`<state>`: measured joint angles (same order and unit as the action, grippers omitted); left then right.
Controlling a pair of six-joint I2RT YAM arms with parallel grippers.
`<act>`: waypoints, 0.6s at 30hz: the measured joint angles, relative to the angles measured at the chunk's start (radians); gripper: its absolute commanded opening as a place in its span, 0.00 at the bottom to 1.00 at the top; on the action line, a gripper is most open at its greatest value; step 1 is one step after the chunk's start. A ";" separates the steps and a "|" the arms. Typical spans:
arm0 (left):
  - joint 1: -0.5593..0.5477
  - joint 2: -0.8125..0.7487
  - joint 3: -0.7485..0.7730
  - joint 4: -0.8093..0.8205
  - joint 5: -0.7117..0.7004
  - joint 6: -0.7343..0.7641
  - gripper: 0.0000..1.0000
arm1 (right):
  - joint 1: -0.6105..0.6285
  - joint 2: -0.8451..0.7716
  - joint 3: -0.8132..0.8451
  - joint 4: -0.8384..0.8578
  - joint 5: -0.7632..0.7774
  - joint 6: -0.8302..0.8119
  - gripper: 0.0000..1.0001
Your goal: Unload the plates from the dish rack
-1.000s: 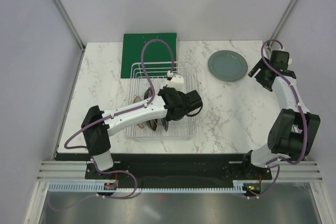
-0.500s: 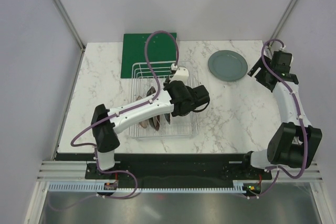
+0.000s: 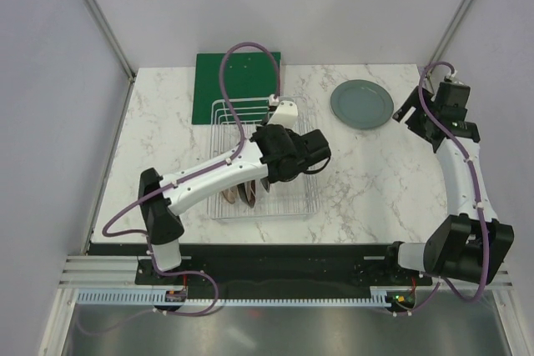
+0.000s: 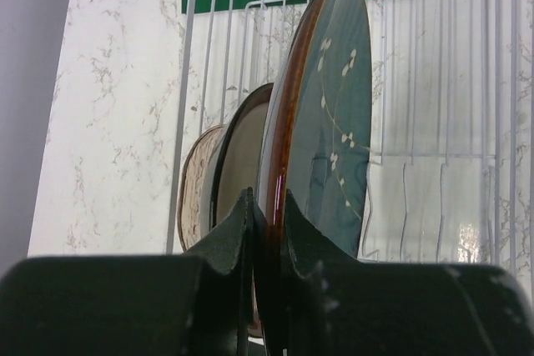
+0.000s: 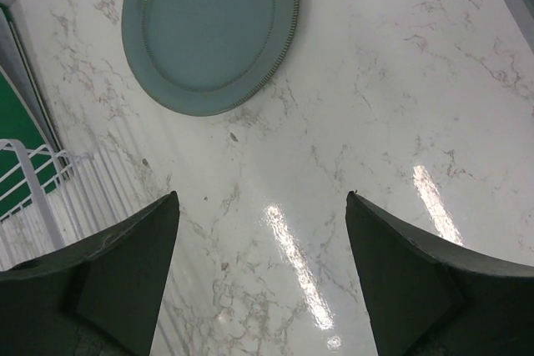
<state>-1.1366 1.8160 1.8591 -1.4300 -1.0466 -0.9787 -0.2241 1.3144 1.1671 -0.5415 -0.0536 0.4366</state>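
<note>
My left gripper [image 4: 267, 206] is shut on the rim of the dark teal-grey plate [image 4: 334, 122], which stands on edge in the white wire dish rack [image 4: 434, 156]. Behind it stand the maroon-rimmed plate [image 4: 242, 164] and the brownish-pink plate [image 4: 196, 198]. In the top view the left gripper [image 3: 269, 179] is over the rack [image 3: 292, 206], and the wrist hides most of the teal plate. The pale grey-green plate [image 3: 361, 103] lies flat on the table at the back right. My right gripper [image 3: 410, 112] is open and empty beside it, above the marble [image 5: 263, 202].
A flat green board [image 3: 236, 87] lies behind the rack against the back of the table. The grey-green plate [image 5: 209, 31] shows at the top left of the right wrist view, and a rack corner [image 5: 33, 181] shows at its left edge. Walls close in on both sides.
My left wrist has risen a little over the rack, still gripping the teal plate. My right arm has stretched out, its gripper staying beside the grey-green plate.
</note>
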 measured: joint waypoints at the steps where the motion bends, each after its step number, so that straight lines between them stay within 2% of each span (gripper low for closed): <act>1: 0.000 -0.013 0.001 0.000 0.000 0.005 0.02 | 0.002 -0.010 0.000 -0.002 -0.010 0.000 0.89; 6: -0.002 -0.077 0.056 0.005 0.002 0.024 0.02 | 0.007 -0.042 0.000 -0.004 -0.117 -0.012 0.89; 12: -0.015 -0.162 0.106 0.032 0.008 0.068 0.02 | 0.035 -0.044 -0.026 0.050 -0.349 -0.021 0.89; 15: -0.025 -0.206 0.081 0.055 0.014 0.124 0.02 | 0.055 -0.049 -0.083 0.113 -0.472 -0.005 0.91; 18: -0.026 -0.272 -0.019 0.175 0.055 0.214 0.02 | 0.074 -0.051 -0.137 0.182 -0.579 0.031 0.91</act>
<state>-1.1625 1.5444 1.8397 -1.2545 -0.9913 -0.7647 -0.1497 1.2629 1.0302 -0.3595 -0.6323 0.4675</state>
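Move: The left gripper holds the patterned teal plate by its upper part, over the dish rack, whose middle is some 18 cm beneath. The open right gripper is about 37 cm to its right and 9 cm farther out. The brown plate sits 6 cm left of the left gripper and 12 cm below, level with it fore and aft. From the right gripper the held plate lies about 36 cm left and 7 cm back; the teal plate on the table is 14 cm ahead, 7 cm left, 18 cm below. Raise the left gripper about 8 cm to draw the pinched plate up away from the rack, easing it back slightly near the end and rolling its left side down some 15 degrees. Meanwhile sweep the right gripper about 12 cm left towards the held plate, turning it counter-clockwise some 30 degrees with its left side lifting; keep its fingers wide open and touching nothing. ##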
